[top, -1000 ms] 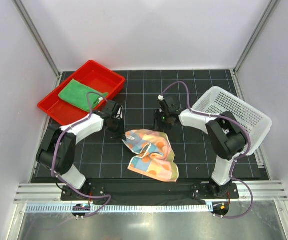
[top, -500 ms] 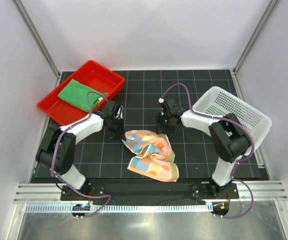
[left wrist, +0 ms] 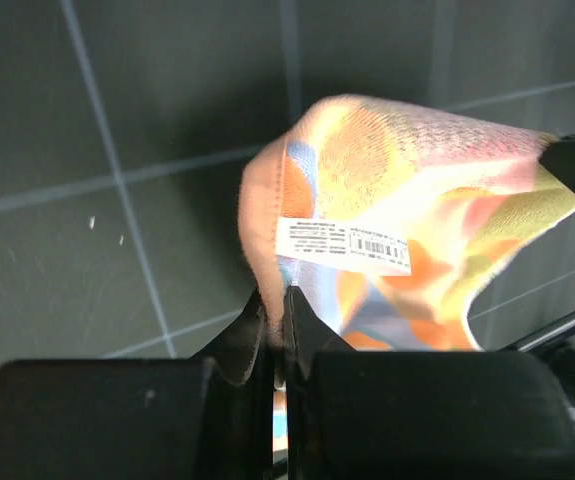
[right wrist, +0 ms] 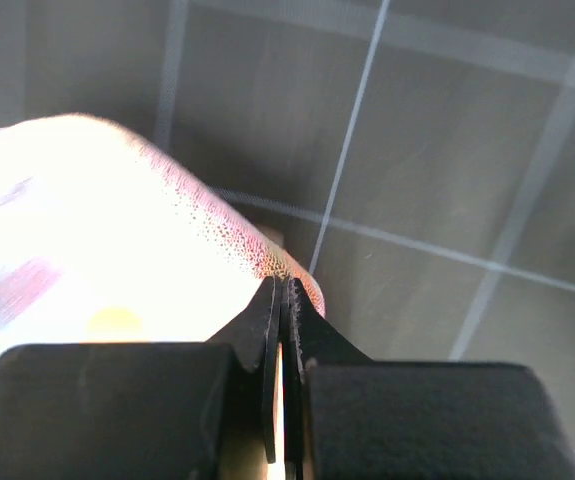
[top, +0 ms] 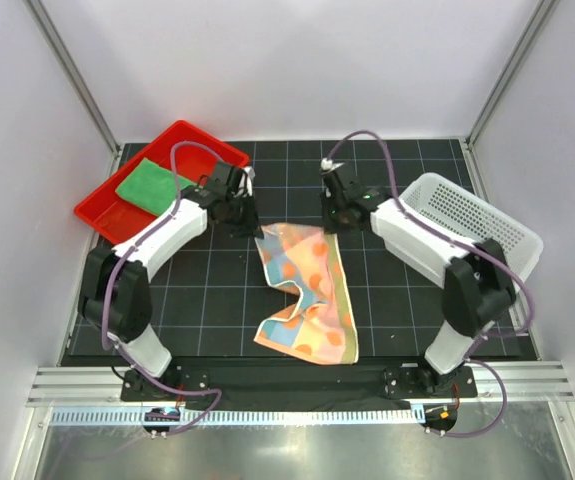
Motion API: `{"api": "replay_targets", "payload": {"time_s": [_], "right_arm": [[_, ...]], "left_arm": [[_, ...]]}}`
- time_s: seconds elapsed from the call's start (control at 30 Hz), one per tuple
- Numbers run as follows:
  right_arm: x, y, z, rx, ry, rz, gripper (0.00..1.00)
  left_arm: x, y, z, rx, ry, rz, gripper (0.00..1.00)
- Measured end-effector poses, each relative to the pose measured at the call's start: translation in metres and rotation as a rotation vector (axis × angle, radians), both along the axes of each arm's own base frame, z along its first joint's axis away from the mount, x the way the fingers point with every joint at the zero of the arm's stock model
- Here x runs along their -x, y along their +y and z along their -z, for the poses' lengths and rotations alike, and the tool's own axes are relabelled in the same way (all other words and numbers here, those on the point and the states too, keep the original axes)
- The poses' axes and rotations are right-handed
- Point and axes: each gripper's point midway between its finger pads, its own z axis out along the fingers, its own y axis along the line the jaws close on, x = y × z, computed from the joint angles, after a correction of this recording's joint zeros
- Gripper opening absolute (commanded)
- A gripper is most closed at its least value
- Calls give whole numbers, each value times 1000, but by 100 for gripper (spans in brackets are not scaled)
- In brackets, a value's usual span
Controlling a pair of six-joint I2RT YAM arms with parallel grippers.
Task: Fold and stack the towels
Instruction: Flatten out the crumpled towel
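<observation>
The pastel-striped towel with orange dots (top: 302,290) hangs stretched from its two far corners, and its near end rests crumpled on the mat. My left gripper (top: 253,222) is shut on the far left corner. In the left wrist view the jaws (left wrist: 275,300) pinch the towel's pink hem (left wrist: 397,190) beside a white label (left wrist: 342,245). My right gripper (top: 333,222) is shut on the far right corner, with the hem (right wrist: 97,240) caught between its tips (right wrist: 282,288). A plain green towel (top: 147,185) lies folded in the red tray.
The red tray (top: 192,135) sits at the back left, just beyond my left arm. A white perforated basket (top: 477,225) stands at the right, beside my right arm. The black gridded mat (top: 407,300) covers the table.
My right gripper has shut on the striped towel's corner. Both arms have moved toward the far side and lifted, pulling the crumpled towel out longer between them.
</observation>
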Motion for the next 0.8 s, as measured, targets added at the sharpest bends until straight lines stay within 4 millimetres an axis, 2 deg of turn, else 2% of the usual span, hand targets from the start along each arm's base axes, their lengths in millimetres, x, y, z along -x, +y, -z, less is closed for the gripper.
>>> {"api": "replay_targets", "payload": {"time_s": [0.07, 0.1, 0.13, 0.2, 0.23, 0.27, 0.33, 0.37, 0.4, 0.47, 0.5, 0.57, 0.63, 0.73, 0.8], "right_arm": [[-6, -4, -40, -24, -98, 22, 1], [-3, -7, -53, -34, -125, 32, 1], [3, -10, -66, -52, -155, 35, 1], [25, -14, -72, -77, -166, 29, 1], [38, -14, -66, -83, -150, 17, 1], [48, -13, -56, -87, -131, 9, 7], [76, -16, -18, -61, -33, -9, 20], [91, -17, 3, -44, 26, -21, 30], [109, -20, 26, -25, 105, -37, 35], [129, -25, 46, -10, 192, -53, 47], [136, -26, 49, -13, 222, -61, 50], [138, -20, 46, -42, 233, -80, 58], [131, -7, 33, -86, 217, -105, 60], [112, 8, 15, -131, 173, -123, 60], [96, 20, 7, -162, 139, -131, 56]], "left_arm": [[-10, -4, -22, 23, -61, 8, 0], [-9, -4, -29, 31, -77, 11, 0], [-5, -3, -30, 33, -81, 12, 0], [11, 4, -19, 21, -55, 13, 0], [19, 8, -10, 10, -30, 13, 0], [28, 12, 5, -4, 1, 13, 0], [53, 24, 38, -47, 97, 10, 0], [63, 28, 50, -63, 134, 8, 0], [74, 33, 63, -84, 177, 8, 0], [83, 37, 74, -102, 213, 7, 0], [84, 38, 75, -106, 217, 8, 0], [81, 37, 75, -106, 207, 7, 0], [80, 37, 75, -106, 201, 5, 0], [80, 37, 75, -108, 199, 6, 0], [79, 38, 75, -109, 198, 6, 0]]}}
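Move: The towel's far edge is already up in both hands: the tag corner in the left, the right part of that edge in the right. Its near part lies on the table some 17 cm back, 11 cm right and 10 cm below the left hand, and 19 cm back, 5 cm left of the right. The fold biting into its left edge is about 9 cm back and 7 cm right of the left hand. The white basket stands level with the right hand, 27 cm to its right. The towel's far edge is flicked up a little, then swept quickly back and down over its near part, both wrists tipping the fingertips back some 12 degrees. The left hand ends about 8 cm back and lower, still pinching the tag corner; the right pulls back about 14 cm, opens and lets go, then lifts away forward and left. ##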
